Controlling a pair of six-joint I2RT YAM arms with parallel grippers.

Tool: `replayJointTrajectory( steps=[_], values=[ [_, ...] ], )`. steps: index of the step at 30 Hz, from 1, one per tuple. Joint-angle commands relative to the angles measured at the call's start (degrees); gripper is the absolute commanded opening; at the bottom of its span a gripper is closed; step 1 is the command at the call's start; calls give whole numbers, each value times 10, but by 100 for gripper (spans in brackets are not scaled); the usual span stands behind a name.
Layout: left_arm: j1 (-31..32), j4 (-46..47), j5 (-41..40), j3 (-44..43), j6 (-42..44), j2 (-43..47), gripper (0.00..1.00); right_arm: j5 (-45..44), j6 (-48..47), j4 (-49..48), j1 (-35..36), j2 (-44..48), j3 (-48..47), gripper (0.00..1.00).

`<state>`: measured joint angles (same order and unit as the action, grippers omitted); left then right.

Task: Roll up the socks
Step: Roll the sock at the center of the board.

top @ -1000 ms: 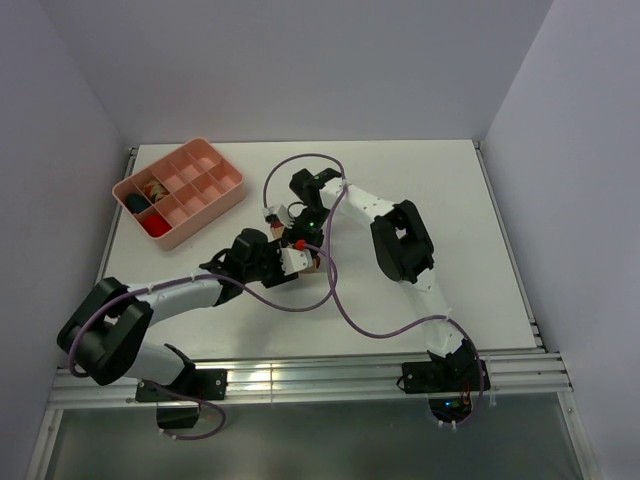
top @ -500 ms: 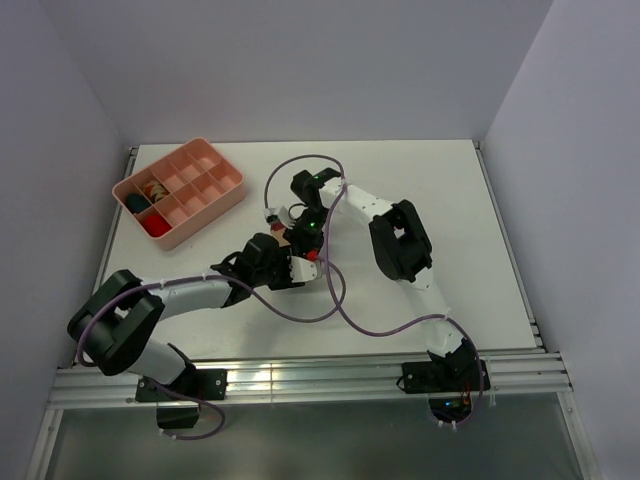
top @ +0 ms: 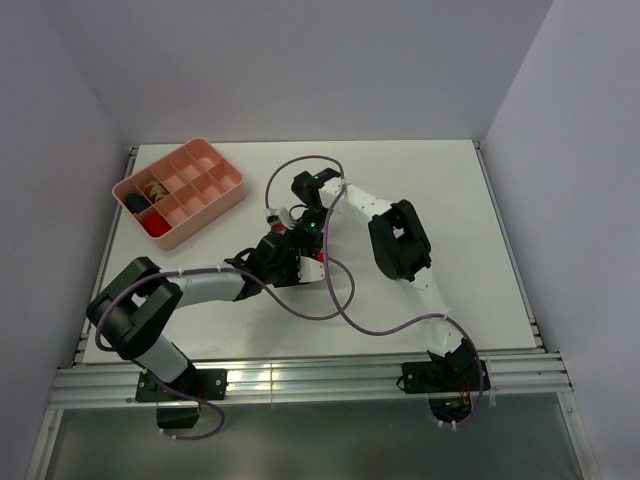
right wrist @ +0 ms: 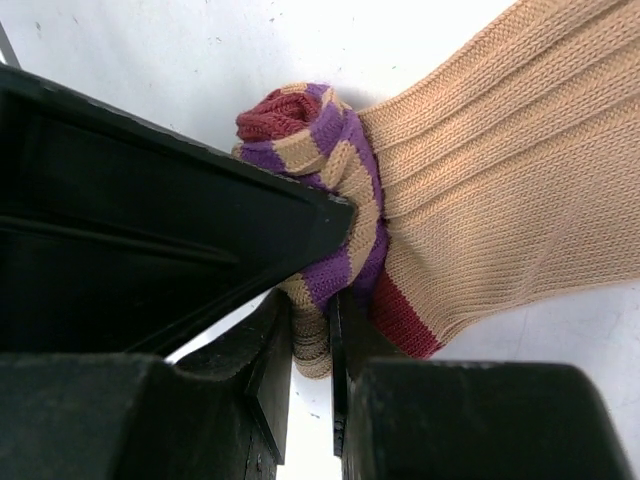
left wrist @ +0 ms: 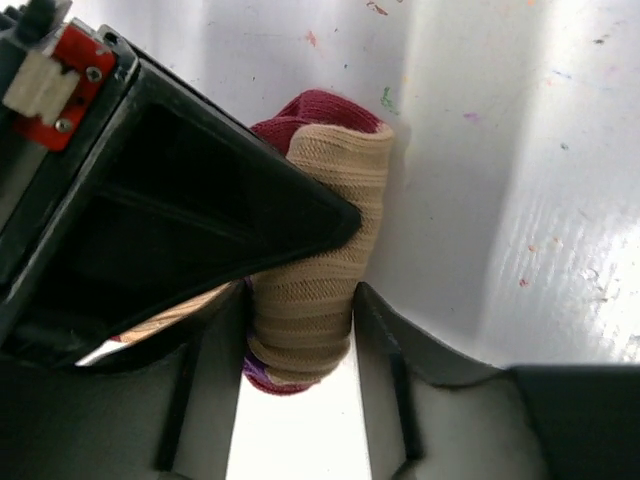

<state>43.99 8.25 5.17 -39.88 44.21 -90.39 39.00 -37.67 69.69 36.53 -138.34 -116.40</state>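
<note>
One of the socks [right wrist: 500, 180] is tan with a purple-striped cuff and dark red patches. It lies at the table's middle, partly rolled into a tight bundle [left wrist: 320, 250]. My right gripper [right wrist: 312, 320] is shut on a fold of the striped cuff. My left gripper [left wrist: 303, 300] grips the tan roll from the opposite side, both fingers pressing its flanks. In the top view the two grippers meet nose to nose [top: 298, 250] and hide most of the sock. The right gripper's black body [left wrist: 180, 220] covers the roll's left part.
A pink compartment tray [top: 215, 195] stands at the back left, holding a dark bundle [top: 135, 203], a red bundle [top: 152, 225] and a patterned one [top: 155, 188]. A purple cable [top: 335, 300] loops across the table near the grippers.
My left arm has moved down and slightly to the right toward the right gripper, and its fingers have narrowed around the sock roll. The right gripper has stayed where it was.
</note>
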Motion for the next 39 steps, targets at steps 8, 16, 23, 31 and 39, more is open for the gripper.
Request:
replayJointTrajectory(
  steps=[8, 16, 23, 31, 39],
  values=[
    [11, -144, 26, -75, -58, -66, 0, -39, 14, -24, -10, -15, 54, 7],
    [-14, -205, 92, -120, -126, -76, 0, -11, 108, -197, -45, 128, 161, 43],
    [-64, -272, 186, -157, -143, -106, 1, -81, 308, -425, -115, 271, 298, 54],
    [-108, -410, 323, -265, -136, -196, 0, -201, 442, -612, -205, 489, 484, 55],
    [-147, -524, 403, -335, -120, -282, 0, -234, 422, -772, -174, 698, 694, 56]
  ],
)
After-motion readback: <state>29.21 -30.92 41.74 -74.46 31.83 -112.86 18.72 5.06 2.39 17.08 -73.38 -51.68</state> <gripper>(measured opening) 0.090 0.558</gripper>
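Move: The sock's roll sits right at my left hand, between its half-open fingers: its middle is about 2 cm to the right, 1 cm ahead and 1 cm below. My right fingers still pinch this roll, whose middle lies roughly 1 cm back, 1 cm left and 1 cm below them. From my left hand, the unrolled toe is some 8 cm ahead and 4 cm left; the pink box stands about 17 cm ahead and 27 cm left. I shut my left fingers on the roll while my right hand still holds it; then I open the right fingers, let go, and sweep the right hand off to the right and forward, then up, easing back a little at the top, about 15 cm right and 17 cm up in all and turning clockwise. Low over the board, my left hand keeps its pinch, shifts about 2 cm right and swings its wrist nearly 50 degrees, so the fingers no longer point forward but right and slightly back. ##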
